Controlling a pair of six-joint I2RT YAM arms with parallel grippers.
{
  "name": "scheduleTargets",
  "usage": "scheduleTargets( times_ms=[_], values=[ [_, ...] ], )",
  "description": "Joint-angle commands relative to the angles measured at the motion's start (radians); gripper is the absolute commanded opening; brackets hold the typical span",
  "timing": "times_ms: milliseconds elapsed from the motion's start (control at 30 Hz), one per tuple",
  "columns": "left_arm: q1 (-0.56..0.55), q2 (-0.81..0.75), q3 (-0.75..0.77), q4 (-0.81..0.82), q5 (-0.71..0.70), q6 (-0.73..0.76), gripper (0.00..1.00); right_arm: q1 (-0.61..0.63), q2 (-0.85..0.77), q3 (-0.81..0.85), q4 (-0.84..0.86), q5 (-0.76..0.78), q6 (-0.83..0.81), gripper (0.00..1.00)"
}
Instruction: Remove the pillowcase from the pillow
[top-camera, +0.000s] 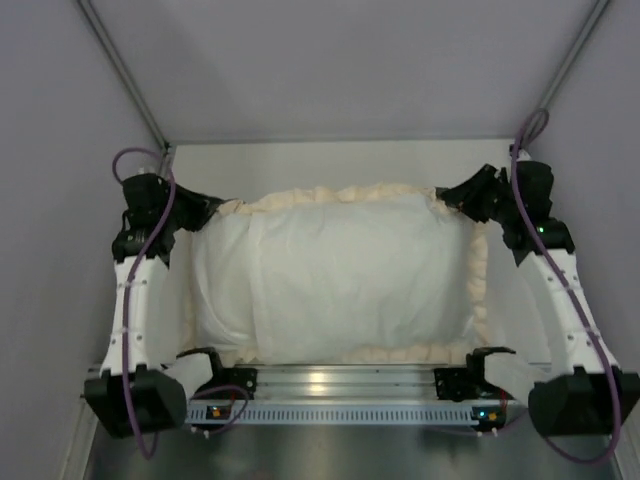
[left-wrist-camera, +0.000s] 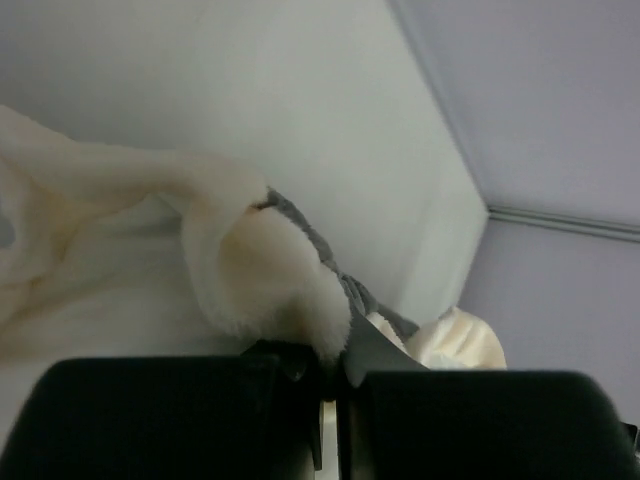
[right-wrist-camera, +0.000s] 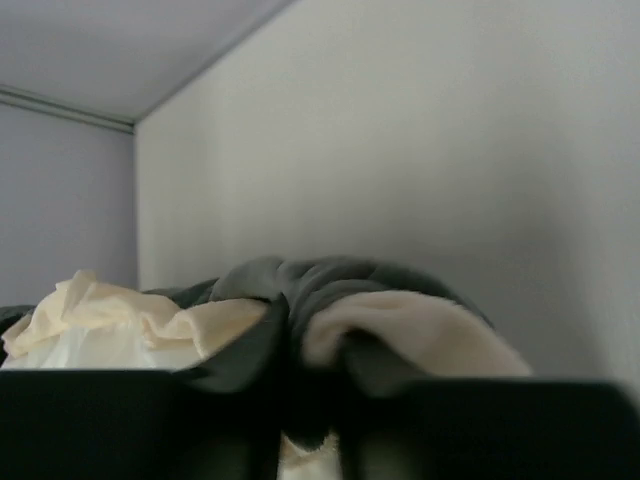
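Note:
The pillowcase (top-camera: 340, 280) is held up by its far corners over the table, white face up, its cream frill (top-camera: 340, 194) running along the far, right and near sides. The pillow shows only as a plump bulge under that white face. My left gripper (top-camera: 208, 212) is shut on the far-left corner; in the left wrist view the gripper (left-wrist-camera: 335, 365) pinches cream frill (left-wrist-camera: 260, 270) and a strip of grey plush (left-wrist-camera: 340, 275). My right gripper (top-camera: 448, 200) is shut on the far-right corner; in the right wrist view the gripper (right-wrist-camera: 310, 420) clamps bunched grey plush (right-wrist-camera: 330, 280) and cream frill (right-wrist-camera: 420, 335).
A bare strip of white table (top-camera: 330, 160) runs behind the pillowcase up to the grey back wall (top-camera: 340, 70). Grey side walls stand close on both sides. An aluminium rail (top-camera: 330, 380) with the arm bases lines the near edge.

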Motion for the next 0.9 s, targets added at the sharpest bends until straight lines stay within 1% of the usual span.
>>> scheduleTargets(
  times_ms=[0,33,67,100,133,200,233,267,300,333,367,433,467,500,533,567,600,633,667,700,733,767,867],
  values=[
    [-0.035,0.132,-0.053,0.180,-0.002,-0.024,0.00,-0.014,0.129,0.009,0.266,0.042,-0.081,0.32],
    [-0.043,0.173,-0.046,0.205,-0.011,-0.019,0.12,-0.014,0.175,0.049,0.289,0.042,-0.111,0.57],
    [-0.051,0.215,-0.030,0.212,-0.017,-0.003,0.34,-0.012,0.259,0.079,0.280,0.047,-0.150,0.99],
    [-0.070,0.294,0.019,0.209,-0.016,0.014,0.53,-0.014,0.292,0.112,0.259,0.041,-0.170,0.99],
    [-0.081,0.324,0.044,0.199,-0.002,0.031,0.69,-0.014,0.321,0.165,0.214,0.029,-0.199,0.99],
    [-0.112,0.327,0.066,0.172,-0.022,0.068,0.72,0.004,0.287,0.158,0.217,0.048,-0.204,0.99],
    [-0.124,0.304,0.059,0.163,-0.070,0.080,0.87,0.020,0.220,0.131,0.221,0.079,-0.220,1.00],
    [-0.132,0.278,0.047,0.156,-0.088,0.092,0.87,0.043,0.182,0.118,0.211,0.111,-0.230,1.00],
    [-0.135,0.208,0.015,0.149,-0.103,0.096,0.87,0.105,0.148,0.110,0.188,0.151,-0.233,0.99],
    [-0.135,0.168,0.000,0.118,-0.138,0.105,0.88,0.142,0.076,0.091,0.173,0.183,-0.236,0.99],
    [-0.140,0.086,-0.016,0.101,-0.155,0.111,0.88,0.228,0.042,0.074,0.160,0.186,-0.228,0.99],
    [-0.146,0.012,-0.052,0.057,-0.164,0.129,0.88,0.323,-0.034,0.014,0.171,0.196,-0.166,1.00],
    [-0.149,-0.046,-0.056,0.032,-0.157,0.137,0.88,0.427,-0.047,-0.008,0.185,0.205,-0.138,1.00],
    [-0.150,-0.067,-0.053,0.006,-0.145,0.148,0.87,0.486,-0.055,-0.044,0.194,0.216,-0.119,1.00],
    [-0.158,-0.091,-0.046,-0.041,-0.131,0.175,0.86,0.544,-0.043,-0.052,0.195,0.244,-0.097,1.00],
    [-0.163,-0.131,-0.037,-0.082,-0.152,0.189,0.85,0.607,-0.023,-0.054,0.194,0.269,-0.098,1.00],
    [-0.196,-0.151,-0.031,-0.125,-0.173,0.195,0.85,0.746,-0.006,-0.049,0.186,0.313,-0.098,0.99],
    [-0.204,-0.177,-0.043,-0.158,-0.187,0.197,0.85,0.814,0.047,-0.042,0.185,0.435,-0.108,0.99],
    [-0.215,-0.229,-0.059,-0.199,-0.192,0.188,0.85,0.886,0.083,-0.031,0.186,0.485,-0.118,0.99],
    [-0.218,-0.255,-0.081,-0.210,-0.172,0.177,0.85,0.997,0.118,0.001,0.180,0.531,-0.124,1.00],
    [-0.218,-0.280,-0.114,-0.212,-0.149,0.154,0.89,1.037,0.194,0.020,0.168,0.597,-0.122,0.99],
    [-0.222,-0.318,-0.182,-0.212,-0.132,0.146,0.91,1.093,0.235,0.041,0.159,0.620,-0.113,1.00],
    [-0.242,-0.357,-0.304,-0.241,-0.129,0.148,0.88,1.152,0.341,0.078,0.149,0.656,-0.063,0.99]
  ],
)
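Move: Each hand pinches one far corner of the pillow in its pillowcase, white side up; both corners are bound for the bare far table, roughly 10 cm ahead of each hand and 17 cm below. The flap edge lies about 40 cm left, 11 cm back and 12 cm down of the right hand, and 9 cm right, 11 cm back and 12 cm down of the left. Throw both held corners forward and down some 8 cm, opening both grippers wide on the way to let them go. Lift clear and draw both hands back; sweep the right gripper about 27 cm left over the pillow towards the flap edge, turning it counter-clockwise and sinking at the end, while the left backs off along its end. ##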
